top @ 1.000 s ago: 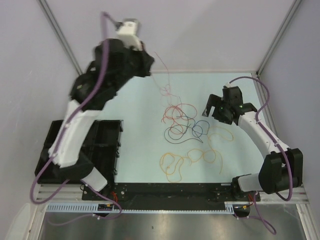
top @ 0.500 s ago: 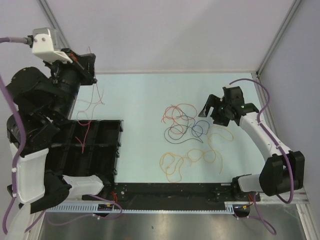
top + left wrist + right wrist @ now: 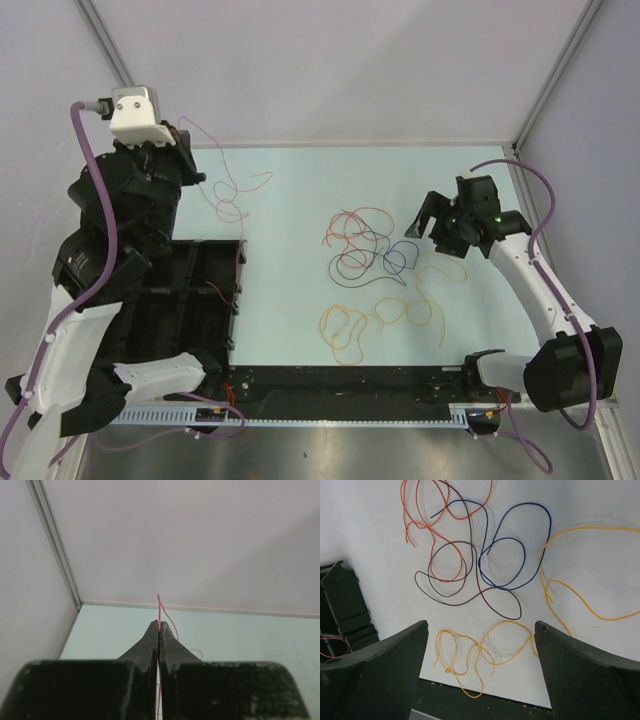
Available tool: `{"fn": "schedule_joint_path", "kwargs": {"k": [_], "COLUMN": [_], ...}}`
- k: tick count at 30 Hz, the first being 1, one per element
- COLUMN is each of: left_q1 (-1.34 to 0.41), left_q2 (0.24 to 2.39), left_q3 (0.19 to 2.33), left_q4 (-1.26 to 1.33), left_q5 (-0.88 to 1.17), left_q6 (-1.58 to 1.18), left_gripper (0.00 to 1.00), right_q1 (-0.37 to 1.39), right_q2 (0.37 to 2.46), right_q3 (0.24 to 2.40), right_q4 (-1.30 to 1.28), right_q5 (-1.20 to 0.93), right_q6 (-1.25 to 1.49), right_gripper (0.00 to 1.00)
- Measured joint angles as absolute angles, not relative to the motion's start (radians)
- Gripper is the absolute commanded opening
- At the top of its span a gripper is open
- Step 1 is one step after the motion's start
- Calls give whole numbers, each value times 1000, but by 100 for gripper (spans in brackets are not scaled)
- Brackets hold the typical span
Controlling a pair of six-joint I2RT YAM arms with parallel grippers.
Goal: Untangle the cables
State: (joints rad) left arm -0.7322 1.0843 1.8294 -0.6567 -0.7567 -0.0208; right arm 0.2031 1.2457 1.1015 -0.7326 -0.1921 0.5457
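Observation:
The cables lie in a loose heap mid-table: an orange-red one (image 3: 352,224), a dark brown one (image 3: 352,264), a blue one (image 3: 396,256) and yellow ones (image 3: 384,318). My left gripper (image 3: 188,142) is raised at the far left and shut on a thin pink-red cable (image 3: 238,186) that hangs down over the black tray. In the left wrist view the jaws (image 3: 158,625) pinch that cable (image 3: 159,607). My right gripper (image 3: 432,225) hovers open over the heap's right side. Between its fingers, far below, lie yellow loops (image 3: 470,655), with the brown (image 3: 470,570), blue (image 3: 520,545) and orange-red (image 3: 415,525) cables beyond.
A black compartment tray (image 3: 200,262) sits at the left, near my left arm's base, with the pink-red cable's lower end hanging over it. Its corner (image 3: 345,610) shows in the right wrist view. The enclosure's walls and posts stand close behind and beside the table.
My left arm swung from the back middle to the far left, carrying the pink-red cable clear of the heap; the cable now hangs with its lower end over the tray. The right gripper shifted slightly right.

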Motion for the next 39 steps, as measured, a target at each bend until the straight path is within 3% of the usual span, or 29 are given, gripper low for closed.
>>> {"fn": "schedule_joint_path", "kwargs": {"k": [16,23,39], "left_q1": [-708,-687,-570], "left_q2": [1197,1219,1058], "left_q3": [2079,2093,1734], "left_q4": [-517,-492,-478], "left_q5": [-775,-774,-783], "left_q6": [170,215,134], "left_gripper": [0,0,0], "right_q1": [198,201,215], "right_q2": [1221,1235,1243], "right_q3": [1117,1117,1118], "right_q4": [-766,-765,-774], "right_q5": [-198,-201,-210], "right_q6": [550,550,550], "right_gripper": [91,91,91]}}
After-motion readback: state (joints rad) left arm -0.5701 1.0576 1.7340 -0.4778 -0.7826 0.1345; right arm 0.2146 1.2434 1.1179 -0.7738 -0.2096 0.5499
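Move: The left hand, fingers shut on the red cable, is roughly 52 cm above the table. The black tray's middle lies some 19 cm to its left and 8 cm back, far below. The remaining red-and-black tangle lies about 28 cm to its right and 6 cm farther out, and the yellow cable about 23 cm right and 14 cm back. The tray is some 62 cm left of the right hand, 12 cm back and 17 cm below. Straight up about 9 cm and then back down nearly as far, the left hand bobs the hanging red cable while easing some 5 cm left, towards the black tray's side. Its forward-pointing fingers tip up around 10 degrees and mostly level again as the hand turns about 10 degrees counter-clockwise, keeping the cable pinched throughout. ##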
